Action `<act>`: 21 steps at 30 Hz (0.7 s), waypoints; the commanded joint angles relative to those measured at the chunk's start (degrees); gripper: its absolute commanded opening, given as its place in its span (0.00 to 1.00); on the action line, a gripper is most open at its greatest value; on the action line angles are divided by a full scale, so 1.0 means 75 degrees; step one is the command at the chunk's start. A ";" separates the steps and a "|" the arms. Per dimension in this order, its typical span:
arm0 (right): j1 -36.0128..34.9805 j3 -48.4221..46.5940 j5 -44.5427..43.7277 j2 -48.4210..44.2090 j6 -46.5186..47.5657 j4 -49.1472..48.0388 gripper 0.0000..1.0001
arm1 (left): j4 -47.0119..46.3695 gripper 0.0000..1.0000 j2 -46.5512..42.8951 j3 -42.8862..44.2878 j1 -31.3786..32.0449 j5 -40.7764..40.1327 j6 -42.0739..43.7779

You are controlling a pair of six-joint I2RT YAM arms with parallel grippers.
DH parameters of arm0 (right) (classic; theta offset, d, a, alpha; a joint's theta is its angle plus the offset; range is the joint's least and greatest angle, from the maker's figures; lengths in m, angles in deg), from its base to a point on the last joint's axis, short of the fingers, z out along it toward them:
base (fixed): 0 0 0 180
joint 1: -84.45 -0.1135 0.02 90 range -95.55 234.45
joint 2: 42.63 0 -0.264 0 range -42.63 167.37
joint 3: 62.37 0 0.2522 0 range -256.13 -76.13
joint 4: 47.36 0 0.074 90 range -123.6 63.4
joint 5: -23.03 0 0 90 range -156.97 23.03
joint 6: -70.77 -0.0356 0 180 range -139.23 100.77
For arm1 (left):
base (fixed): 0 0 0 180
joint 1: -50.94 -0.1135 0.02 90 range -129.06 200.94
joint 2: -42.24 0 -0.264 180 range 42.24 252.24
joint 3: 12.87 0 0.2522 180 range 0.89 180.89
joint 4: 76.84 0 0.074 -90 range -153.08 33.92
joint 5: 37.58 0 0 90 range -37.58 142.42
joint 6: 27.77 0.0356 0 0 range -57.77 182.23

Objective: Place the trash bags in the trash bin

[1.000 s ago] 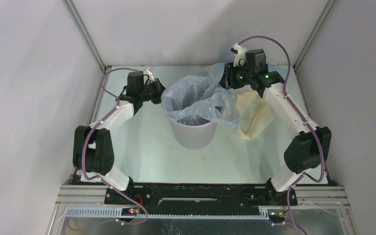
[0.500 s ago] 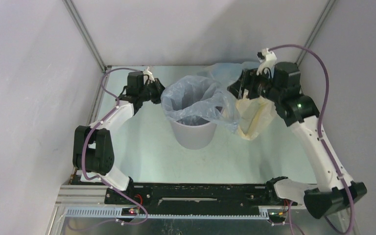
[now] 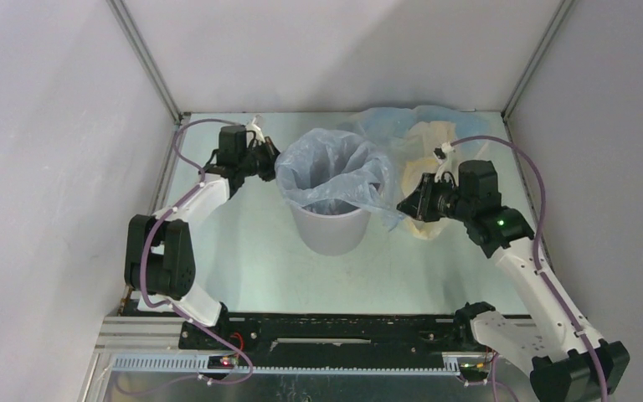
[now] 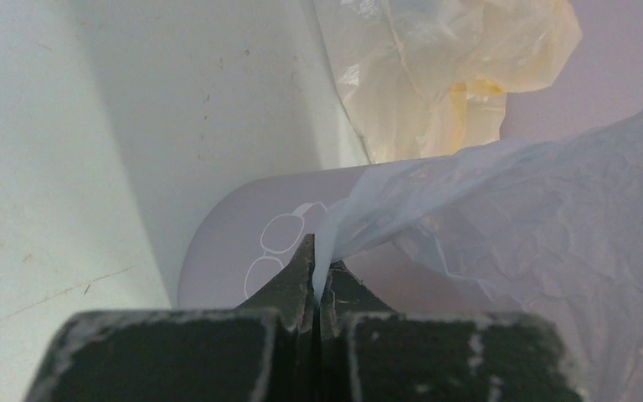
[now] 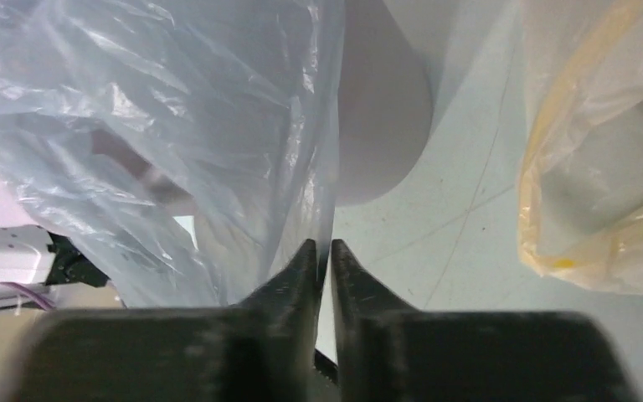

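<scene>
The light grey trash bin (image 3: 331,230) stands mid-table, with a pale blue-grey trash bag (image 3: 331,172) draped over its mouth. At the bin's left rim my left gripper (image 3: 270,159) is shut on that bag's edge; in the left wrist view the film (image 4: 536,209) runs into the closed tips of the left gripper (image 4: 312,251) beside the bin wall (image 4: 234,243). By the bag's hanging right flap sits my right gripper (image 3: 403,205). In its wrist view the right gripper (image 5: 324,244) shows only a thin slit, and the film's edge (image 5: 176,109) enters it.
A cream-yellow trash bag (image 3: 431,163) lies crumpled right of the bin, behind my right wrist, and a pale blue bag (image 3: 393,121) sits against the back wall. Enclosure walls and metal posts close in on the left, the right and the back.
My right arm swung from the bin's far right rim forward and down to the bag's right flap; its jaws widened, then closed. The left gripper tightened on the bag edge.
</scene>
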 commanded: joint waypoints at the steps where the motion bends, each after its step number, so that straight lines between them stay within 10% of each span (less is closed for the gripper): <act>1: 0.0022 0.0430 0.0313 0.0164 -0.0222 -0.0716 0.05 | -0.0045 0.00 -0.0166 -0.0205 0.0062 -0.0093 0.0202; 21: -0.1103 0.1603 -0.0465 0.1967 -0.0121 -0.2114 0.00 | -0.0085 0.00 -0.0697 -0.0379 0.0111 0.0281 -0.0231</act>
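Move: The trash bin's middle lies about 11 cm ahead of the right hand, 15 cm to its left and some 17 cm below; the blue bag's loose edge is already between that hand's nearly shut fingers. The cream bag lies some 17 cm ahead, 8 cm to the right and 20 cm below. From the left hand, which already grips the blue bag at the rim, the bin's middle is about 13 cm right, 3 cm back and 12 cm below. Right fingers pinch the bag's edge, pulling about 11 cm down, then towards the bin; left keeps hold, dipping. ##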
